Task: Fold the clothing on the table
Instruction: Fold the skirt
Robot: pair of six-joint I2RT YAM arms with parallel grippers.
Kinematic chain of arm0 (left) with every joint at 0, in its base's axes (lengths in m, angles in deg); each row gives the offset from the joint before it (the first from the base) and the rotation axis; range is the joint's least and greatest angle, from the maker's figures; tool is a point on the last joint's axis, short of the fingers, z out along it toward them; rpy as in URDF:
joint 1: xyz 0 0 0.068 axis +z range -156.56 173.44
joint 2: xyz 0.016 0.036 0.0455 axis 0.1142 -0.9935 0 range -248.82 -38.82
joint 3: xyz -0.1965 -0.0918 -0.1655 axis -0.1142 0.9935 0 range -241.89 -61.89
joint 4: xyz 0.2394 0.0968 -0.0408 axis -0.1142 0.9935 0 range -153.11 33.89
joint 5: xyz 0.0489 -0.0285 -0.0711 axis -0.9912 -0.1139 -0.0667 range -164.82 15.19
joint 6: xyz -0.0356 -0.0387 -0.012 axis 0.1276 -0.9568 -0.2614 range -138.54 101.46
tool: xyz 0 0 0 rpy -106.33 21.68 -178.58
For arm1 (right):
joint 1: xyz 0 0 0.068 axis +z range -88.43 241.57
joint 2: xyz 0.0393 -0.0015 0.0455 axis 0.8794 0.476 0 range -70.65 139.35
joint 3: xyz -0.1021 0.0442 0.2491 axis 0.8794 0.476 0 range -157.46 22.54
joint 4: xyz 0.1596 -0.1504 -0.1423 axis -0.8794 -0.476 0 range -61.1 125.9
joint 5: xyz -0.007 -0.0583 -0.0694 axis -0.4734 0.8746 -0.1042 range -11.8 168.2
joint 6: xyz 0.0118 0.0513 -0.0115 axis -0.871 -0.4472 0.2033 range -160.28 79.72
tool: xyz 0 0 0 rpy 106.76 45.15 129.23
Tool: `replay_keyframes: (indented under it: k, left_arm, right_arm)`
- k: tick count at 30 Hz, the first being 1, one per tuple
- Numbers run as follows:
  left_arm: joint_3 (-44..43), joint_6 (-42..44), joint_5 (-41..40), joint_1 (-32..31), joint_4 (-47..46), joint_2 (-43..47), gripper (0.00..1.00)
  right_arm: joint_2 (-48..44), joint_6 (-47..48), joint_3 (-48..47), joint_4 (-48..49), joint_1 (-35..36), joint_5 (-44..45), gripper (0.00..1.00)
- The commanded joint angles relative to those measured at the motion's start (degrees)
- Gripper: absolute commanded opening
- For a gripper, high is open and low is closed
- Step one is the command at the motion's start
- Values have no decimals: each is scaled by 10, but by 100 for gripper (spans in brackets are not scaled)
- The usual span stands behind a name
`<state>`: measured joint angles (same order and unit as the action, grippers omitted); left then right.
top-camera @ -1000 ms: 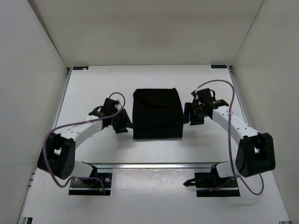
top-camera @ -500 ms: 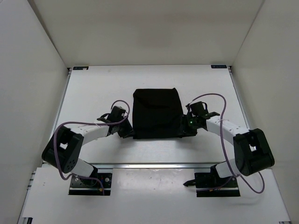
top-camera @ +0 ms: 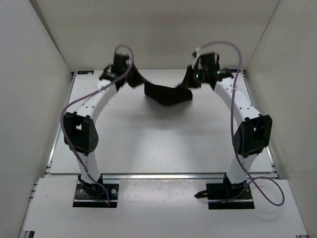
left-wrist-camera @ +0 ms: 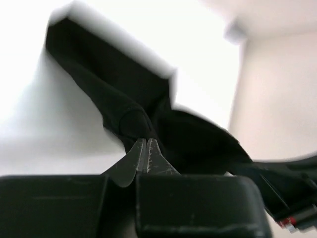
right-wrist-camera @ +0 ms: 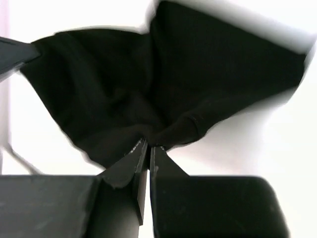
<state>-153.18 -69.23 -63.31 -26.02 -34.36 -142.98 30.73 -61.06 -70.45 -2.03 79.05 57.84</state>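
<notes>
The black clothing (top-camera: pixel 167 93) hangs in a sagging band above the far part of the white table (top-camera: pixel 163 144), strung between both grippers. My left gripper (top-camera: pixel 134 78) is shut on its left corner, and the pinched cloth (left-wrist-camera: pixel 124 106) bunches just past the closed tips (left-wrist-camera: pixel 145 141). My right gripper (top-camera: pixel 188 82) is shut on the right corner, with the cloth (right-wrist-camera: pixel 148 89) gathered at its closed tips (right-wrist-camera: pixel 148 145). Both arms are stretched far forward and raised.
White walls enclose the table on the left, right and back. A metal rail (top-camera: pixel 163 175) runs along the near edge in front of the two arm bases (top-camera: pixel 96 193) (top-camera: pixel 228 194). Purple cables loop above both wrists.
Both grippers closed on the near corners of the folded cloth, lifted it and carried it toward the back of the table; it now hangs between them instead of lying flat.
</notes>
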Motion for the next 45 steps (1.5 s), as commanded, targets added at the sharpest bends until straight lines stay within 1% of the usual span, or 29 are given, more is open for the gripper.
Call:
replay_keyframes:
  k: [1,2,3,4,5,7,8,10,11,13,14,15,17,18,20,24,25,28,31,33,34,36,37,38,39,40,42,43,45]
  left_arm:
    - [-278,57,20,36,157,-40,0]
    - [-308,59,25,43,169,-40,0]
    - [-287,63,36,46,171,-27,0]
    - [-262,64,34,45,149,3,0]
    - [-189,65,31,43,135,19,0]
    - [-24,47,37,40,60,102,0]
    - [16,43,45,40,28,136,0]
    - [155,34,51,32,-4,181,0]
    - [192,30,52,30,-27,209,0]
    - [327,21,48,19,-55,250,0]
    - [354,21,48,14,-62,272,0]
    - [408,20,48,7,-64,283,0]
    - [498,23,43,-22,-68,322,0]
    - [515,25,41,-29,-63,344,0]
    - [580,22,31,-66,-43,380,0]
    - [649,-1,41,-96,0,489,0]
    - [652,-11,47,-95,14,519,0]
    - [637,-23,41,-109,70,582,0]
    - [626,-45,37,-146,102,614,0]
    - [642,-73,47,-166,104,638,0]
    - [648,-86,59,-167,100,660,0]
    - [668,-116,79,-150,91,691,0]
    - [671,-120,93,-123,81,703,0]
    - [671,-121,116,-113,76,707,0]
    - [673,-121,127,-84,51,702,0]
    - [682,-121,164,-55,16,685,0]
    - [689,-125,213,-24,-41,643,0]
    - [679,-126,218,-11,-76,613,0]
    - [653,-121,208,3,-106,568,0]
  right_arm:
    - [35,32,-206,-98,-30,1,0]
    - [46,35,-246,-103,-34,-3,0]
    - [46,35,-250,-111,-33,-4,0]
    - [37,35,-239,-105,-29,-7,0]
    - [14,34,-197,-96,-25,-6,0]
    - [-47,20,-65,-35,-17,-12,0]
    - [-60,17,-25,-4,-13,-13,0]
    - [-119,2,109,38,-11,-24,0]
    - [-133,-1,146,60,-10,-28,0]
    - [-184,-2,260,80,-9,-29,0]
    - [-195,-3,312,84,-10,-28,1]
    - [-217,-6,336,92,-16,-33,0]
    - [-252,-12,422,98,-20,-43,0]
    - [-274,-19,439,96,-22,-43,0]
    - [-326,-28,498,83,-9,-50,0]
    - [-409,-72,565,40,21,-45,0]
    - [-439,-75,576,30,35,-47,0]
    - [-512,-104,602,3,40,-68,0]
    - [-583,-145,623,-14,53,-109,0]
    - [-628,-184,628,-27,74,-124,0]
    - [-634,-190,631,-28,74,-129,0]
    - [-667,-219,634,-29,78,-150,1]
    - [-672,-222,633,-31,73,-158,0]
    - [-672,-220,628,-31,55,-172,0]
    - [-659,-214,615,-31,36,-191,1]
    - [-650,-192,605,-29,20,-204,0]
    - [-598,-162,591,-23,-30,-249,0]
    - [-586,-145,579,-15,-37,-253,0]
    - [-524,-113,559,-15,-81,-260,0]
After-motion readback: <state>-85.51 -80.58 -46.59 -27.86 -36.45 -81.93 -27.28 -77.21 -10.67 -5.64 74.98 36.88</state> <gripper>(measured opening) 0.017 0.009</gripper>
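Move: The skirt is already pinched at its corners between both grippers, its hanging middle roughly 8 cm to the right of the left hand and 10 cm below it. The bare near patch of table it is taken to is centred about 22 cm back, 9 cm right and 20 cm below the left hand. From the right hand that patch lies some 18 cm back, 9 cm left and 20 cm down; the table's near rail runs about 35 cm back, 9 cm left. The skirt is flung by both arms together: still pinching its corners, they whip up about 14 cm and a little forward, then reverse and swing back and steeply down towards the near table. Low down they keep drawing the held edge back towards the near rail, rising a few centimetres, to end some 30 cm behind the start and slightly farther apart. The fingers stay shut; they tip up on the rise, then point more steeply down. ##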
